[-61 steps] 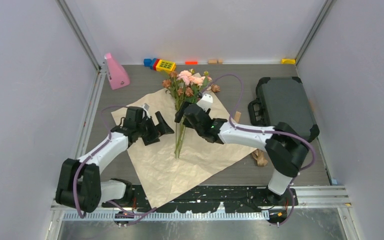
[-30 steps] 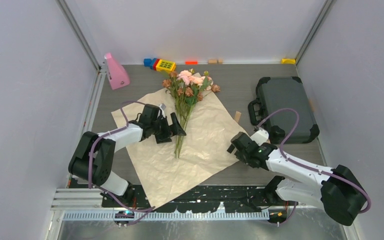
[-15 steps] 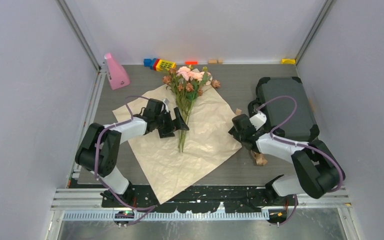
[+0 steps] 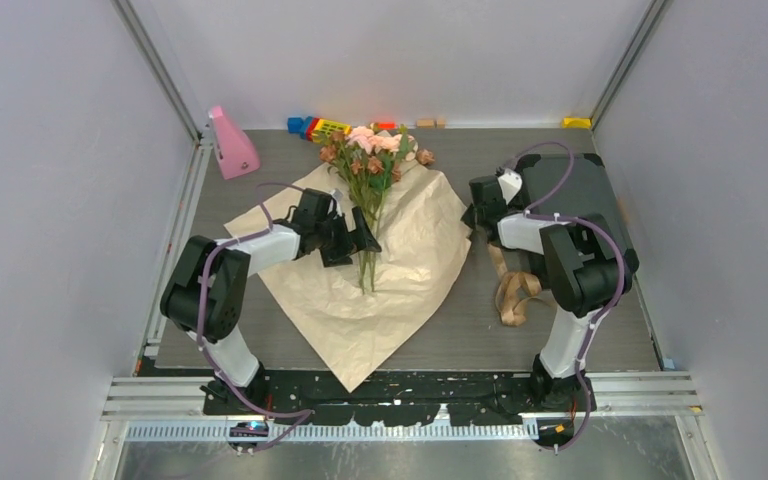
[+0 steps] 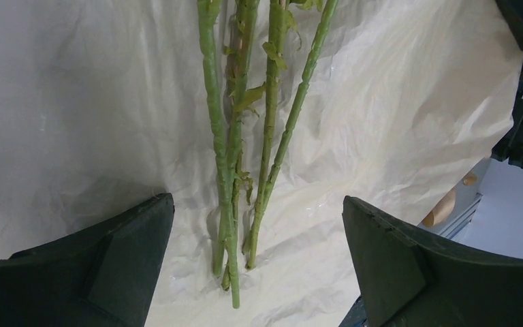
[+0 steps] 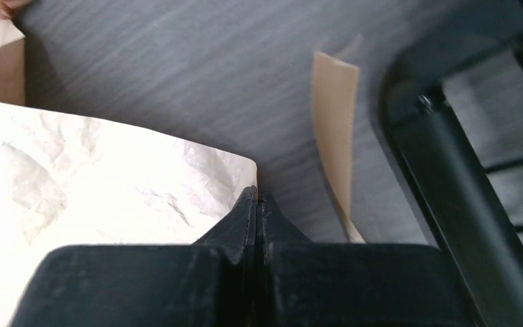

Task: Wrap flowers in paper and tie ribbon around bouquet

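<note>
The flowers [image 4: 372, 150], pink and brownish roses on thin green stems [image 5: 235, 136], lie on the crinkled beige paper [image 4: 410, 260]. My left gripper [image 4: 358, 243] hovers open over the lower stems. In the left wrist view its fingers straddle them without touching [image 5: 259, 201]. My right gripper [image 4: 473, 214] is at the paper's right corner. In the right wrist view its jaws are pressed together [image 6: 257, 194] on the edge of that corner [image 6: 95, 191]. The tan ribbon [image 4: 513, 290] lies looped on the table beside the right arm, with one strip [image 6: 335, 129] showing past the fingers.
A black case [image 4: 595, 190] lies at the right behind the right gripper, its handle [image 6: 463, 170] close to the fingers. A pink cone-shaped object [image 4: 230, 145], coloured toy blocks [image 4: 320, 127] and a yellow block [image 4: 577, 122] sit along the back edge.
My right gripper has shut and swung toward the back right, drawing the paper's right corner with it. Paper and flowers have shifted toward the back. The left gripper stays open over the stems.
</note>
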Motion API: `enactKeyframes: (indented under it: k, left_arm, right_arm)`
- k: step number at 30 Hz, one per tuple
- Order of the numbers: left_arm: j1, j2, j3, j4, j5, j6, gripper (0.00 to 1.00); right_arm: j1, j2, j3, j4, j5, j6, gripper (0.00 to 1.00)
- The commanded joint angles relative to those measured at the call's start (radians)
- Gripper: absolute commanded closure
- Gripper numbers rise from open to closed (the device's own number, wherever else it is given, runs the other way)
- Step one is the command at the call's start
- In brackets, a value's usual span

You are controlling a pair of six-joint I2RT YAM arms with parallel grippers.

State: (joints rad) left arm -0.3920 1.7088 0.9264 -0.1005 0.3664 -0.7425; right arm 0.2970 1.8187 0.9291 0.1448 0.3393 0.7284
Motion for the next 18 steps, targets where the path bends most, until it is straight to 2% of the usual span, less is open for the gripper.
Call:
enactKeyframes:
  k: [1,7,13,15,17,18]
  left_arm:
    - [0.001,-0.031,-0.017,-0.087,-0.065,0.028,0.01]
    - [0.001,-0.201,-0.102,-0.158,-0.11,0.008,0.02]
    - [-0.001,-0.44,-0.173,-0.333,-0.209,0.003,0.02]
    - [-0.001,-0.506,-0.193,-0.403,-0.243,-0.005,0.02]
    - [-0.001,-0.555,-0.212,-0.462,-0.259,-0.011,0.02]
    - [-0.002,-0.575,-0.225,-0.482,-0.257,-0.016,0.02]
  right_arm:
    - [-0.019,0.03,0.1,0.052,-0.003,-0.131,0.99]
    - [-0.061,0.032,0.18,0.004,0.035,-0.231,0.99]
    - [-0.076,0.034,0.204,-0.049,0.028,-0.245,0.99]
    - [-0.076,0.012,0.179,-0.056,-0.018,-0.228,0.87]
    - [-0.076,-0.02,0.142,-0.053,-0.036,-0.207,0.61]
    - [-0.076,-0.042,0.124,-0.053,-0.037,-0.192,0.51]
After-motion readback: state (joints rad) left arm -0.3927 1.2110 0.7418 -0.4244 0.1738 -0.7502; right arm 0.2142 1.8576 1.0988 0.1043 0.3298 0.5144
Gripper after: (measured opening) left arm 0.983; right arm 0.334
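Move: The right hand is already shut on the paper's right edge; from it the middle of the bouquet lies about 21 cm left and 2 cm ahead, the ribbon coil some 17 cm back and 10 cm right, the dark case about 23 cm right, level with it. The open left hand straddles the stems, a few centimetres below it, with the flower heads roughly 22 cm ahead; the paper's near-left edge is about 17 cm to its left and 13 cm back. The right hand pulls the pinched paper edge on forward about 5 cm, with some 3 cm to the right and 4 cm up, its left side dipping slightly, then eases back down a little as its fingers part to about a third open. Meanwhile the left hand, fingers staying wide, comes away from the stems, sweeping back and left roughly 10 cm towards the paper's near-left edge, travelling low at first and then rising some 4 cm. ##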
